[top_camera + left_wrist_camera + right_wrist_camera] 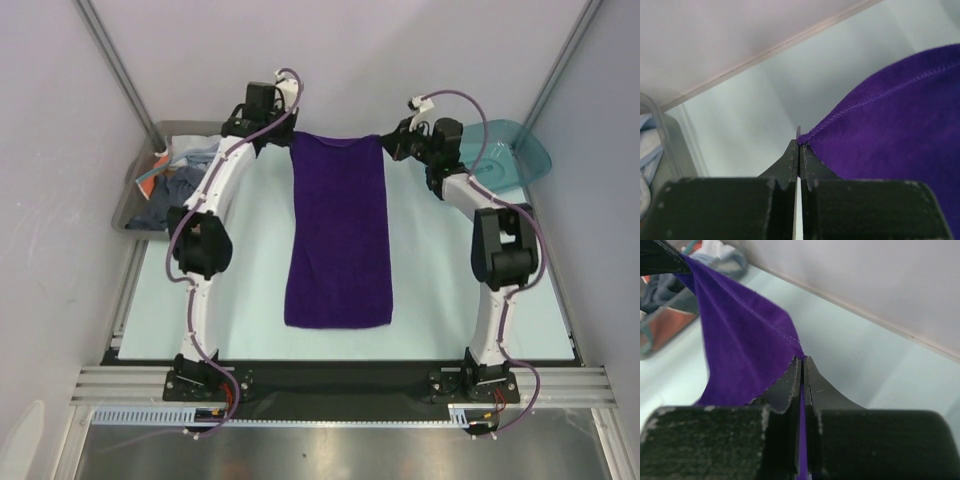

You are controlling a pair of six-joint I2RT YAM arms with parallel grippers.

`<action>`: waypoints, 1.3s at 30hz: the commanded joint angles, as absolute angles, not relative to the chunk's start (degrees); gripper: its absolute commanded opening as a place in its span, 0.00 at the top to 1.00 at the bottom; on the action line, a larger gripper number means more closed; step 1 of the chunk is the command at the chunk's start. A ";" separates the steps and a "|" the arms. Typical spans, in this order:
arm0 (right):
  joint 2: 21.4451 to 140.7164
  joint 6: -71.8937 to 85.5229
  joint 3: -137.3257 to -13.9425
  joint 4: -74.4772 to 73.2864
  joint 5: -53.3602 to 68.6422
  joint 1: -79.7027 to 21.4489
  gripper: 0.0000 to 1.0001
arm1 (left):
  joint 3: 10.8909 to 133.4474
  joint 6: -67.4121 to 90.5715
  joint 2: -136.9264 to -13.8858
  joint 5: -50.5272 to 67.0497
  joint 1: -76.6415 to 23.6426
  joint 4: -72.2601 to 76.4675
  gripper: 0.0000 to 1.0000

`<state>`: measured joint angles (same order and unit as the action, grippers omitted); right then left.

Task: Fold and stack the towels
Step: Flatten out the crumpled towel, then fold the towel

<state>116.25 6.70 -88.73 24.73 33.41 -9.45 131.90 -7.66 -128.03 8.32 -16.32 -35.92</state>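
Observation:
A deep purple towel [338, 235] lies stretched lengthwise down the middle of the table, its far edge lifted. My left gripper [283, 138] is shut on the towel's far left corner [807, 137]. My right gripper [392, 142] is shut on the far right corner [799, 354]; purple cloth shows between its closed jaws. More towels [180, 175], grey-blue, pale and orange-red, lie crumpled in the grey bin [133, 205] at the back left.
A teal translucent bin [515, 155] stands at the back right behind the right arm. Grey walls close the table at the back and sides. The bin's rim [665, 135] shows at the left of the left wrist view.

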 commanded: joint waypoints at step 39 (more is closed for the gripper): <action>83.16 9.32 -40.53 32.88 31.73 -10.02 1.00 | 68.83 -2.38 -88.07 0.45 -26.27 -24.08 1.00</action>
<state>88.38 9.63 -42.44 35.03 34.41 -9.17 71.46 -5.54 -93.51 2.90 -24.18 -24.91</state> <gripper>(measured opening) 0.020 0.010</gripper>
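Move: Both hands hold the purple towel's far corners high over the table. The towel's near edge lies on the table, its middle about 38 cm back, 12 cm right and 22 cm below the left hand, and some 37 cm back, 12 cm left and 22 cm below the right. The grey bin sits around 30 cm left and 3 cm back of the left hand, 17 cm lower; the teal bin is about 28 cm right, 5 cm ahead and 18 cm below the right hand. Keep both grippers shut on the far corners and finish the forward swing, sinking about 5 cm as they ease 3 cm farther out. Then draw both back together some 20 cm over the towel towards its near edge, letting them end lower still, the left most, and tip the fingers 10 to 15 degrees further down. ##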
